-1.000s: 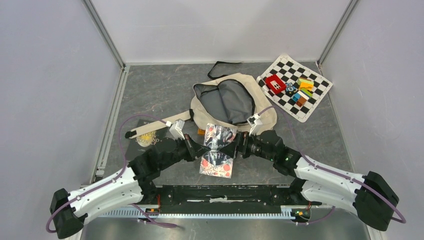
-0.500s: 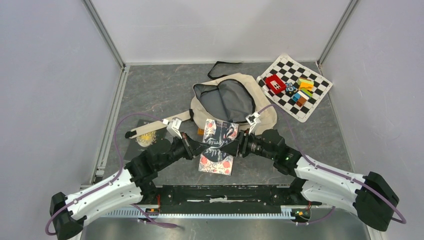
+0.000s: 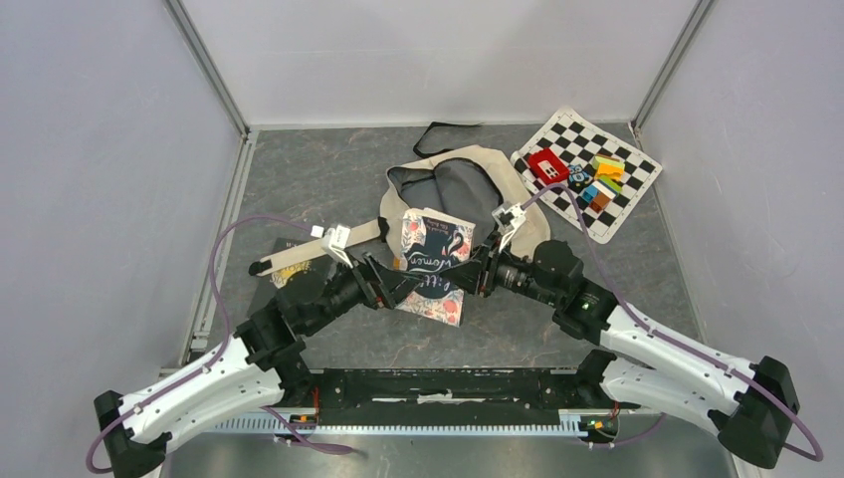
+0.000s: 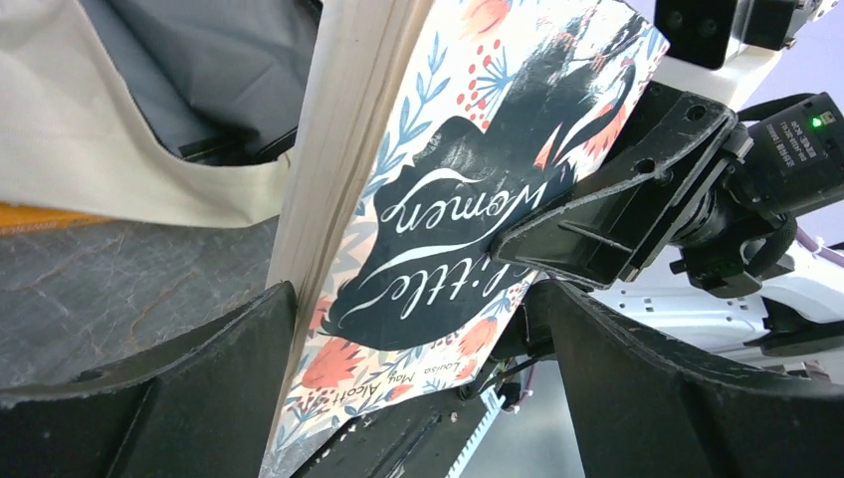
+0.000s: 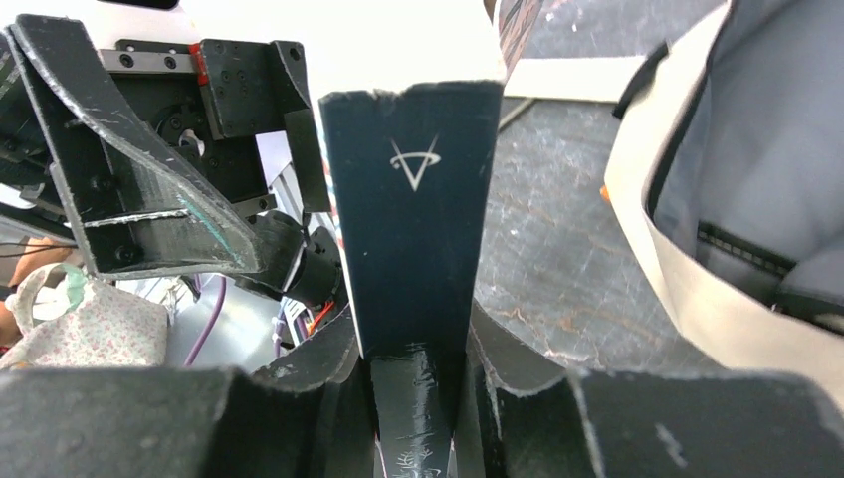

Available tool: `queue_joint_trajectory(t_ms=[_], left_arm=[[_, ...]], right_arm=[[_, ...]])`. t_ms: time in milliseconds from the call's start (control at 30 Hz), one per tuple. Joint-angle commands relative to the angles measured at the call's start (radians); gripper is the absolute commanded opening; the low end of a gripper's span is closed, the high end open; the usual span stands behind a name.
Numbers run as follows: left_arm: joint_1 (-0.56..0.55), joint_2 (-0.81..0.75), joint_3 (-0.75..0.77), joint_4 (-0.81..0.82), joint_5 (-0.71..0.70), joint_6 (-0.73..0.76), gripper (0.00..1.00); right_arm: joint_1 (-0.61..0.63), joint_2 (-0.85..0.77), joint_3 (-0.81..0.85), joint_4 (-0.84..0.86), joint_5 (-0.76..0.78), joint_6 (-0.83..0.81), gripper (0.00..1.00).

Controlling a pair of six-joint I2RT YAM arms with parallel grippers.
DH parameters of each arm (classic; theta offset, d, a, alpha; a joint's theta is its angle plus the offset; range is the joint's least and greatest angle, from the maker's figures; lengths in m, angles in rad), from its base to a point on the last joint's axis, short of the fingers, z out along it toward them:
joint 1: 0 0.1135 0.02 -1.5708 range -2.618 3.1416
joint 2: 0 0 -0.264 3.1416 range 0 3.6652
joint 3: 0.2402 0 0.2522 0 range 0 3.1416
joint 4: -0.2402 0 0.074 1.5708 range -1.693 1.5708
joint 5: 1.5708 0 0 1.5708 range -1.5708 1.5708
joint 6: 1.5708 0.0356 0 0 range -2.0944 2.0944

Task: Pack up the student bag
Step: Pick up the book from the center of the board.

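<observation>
The student bag point(image 3: 453, 189), cream canvas with grey lining, lies open at the middle back, and its mouth also shows in the right wrist view point(image 5: 717, 189). A floral "Little Women" book point(image 3: 434, 261) is tilted up in front of it. My right gripper point(image 3: 477, 272) is shut on the book's dark spine point(image 5: 413, 199), with the jaws pressed against both sides point(image 5: 418, 398). My left gripper point(image 3: 386, 285) stands open at the book's left edge. In the left wrist view the book point(image 4: 448, 199) lies between the spread fingers point(image 4: 149, 398) of that gripper point(image 4: 418, 299), which do not squeeze it.
A dark book with a yellow mark point(image 3: 294, 274) lies under my left arm beside a beige strap point(image 3: 299, 257). A checkered mat point(image 3: 622, 214) at the back right holds a red box point(image 3: 547, 166) and coloured blocks point(image 3: 600, 184). A black strap point(image 3: 443, 129) lies behind the bag.
My left gripper has opened and let go of the book, and my right gripper has shut on its spine. The book has moved back toward the bag's mouth.
</observation>
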Motion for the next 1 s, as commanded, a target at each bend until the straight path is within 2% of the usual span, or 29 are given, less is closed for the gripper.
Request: queue_joint_trajectory(t_ms=[0,300,433,500,633,767,900,967], left_arm=[[-0.004,0.009,0.117,-0.122,0.019,0.12,1.0],[-0.004,0.0,0.21,-0.173,0.094,0.231,1.0],[-0.003,0.006,0.217,-0.12,0.193,0.23,1.0],[-0.003,0.031,0.218,-0.063,0.293,0.22,0.99],[-0.004,0.048,0.215,-0.003,0.365,0.2,0.79],[-0.003,0.015,0.179,0.042,0.334,0.176,0.45],[-0.003,-0.006,0.153,0.072,0.326,0.149,0.3],[-0.004,-0.009,0.142,0.083,0.32,0.138,0.14]], right_arm=[[-0.003,-0.047,0.123,0.071,-0.057,-0.105,0.0],[-0.004,-0.023,0.246,0.052,-0.286,-0.158,0.0],[-0.003,0.01,0.284,0.048,-0.373,-0.161,0.0],[-0.003,0.029,0.301,0.029,-0.401,-0.177,0.0],[-0.003,0.029,0.316,-0.031,-0.349,-0.222,0.0],[-0.003,0.015,0.317,-0.054,-0.31,-0.243,0.0],[-0.004,0.017,0.325,-0.104,-0.26,-0.268,0.0],[-0.003,0.021,0.332,-0.142,-0.211,-0.282,0.0]])
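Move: The book hangs level with my hands, its spine held in my right fingers; its middle is about 4 cm left of that hand and 1 cm ahead. From my left hand, open at the page edge, it is about 5 cm right and 3 cm ahead. The backpack's mouth lies roughly 24 cm ahead of my left hand, 10 cm right and 8 cm lower, the black book some 10 cm ahead, 26 cm left and 11 cm down. Keeping the spine pinched, my right hand lifts the book about 8 cm, drawing it back towards me and swinging it counter-clockwise some 20 degrees, its fingers tilting up. My left hand rises with it and draws back, turning clockwise, wide open until the page edge stands squarely between the fingers; then I ease slightly right and close them on it. ##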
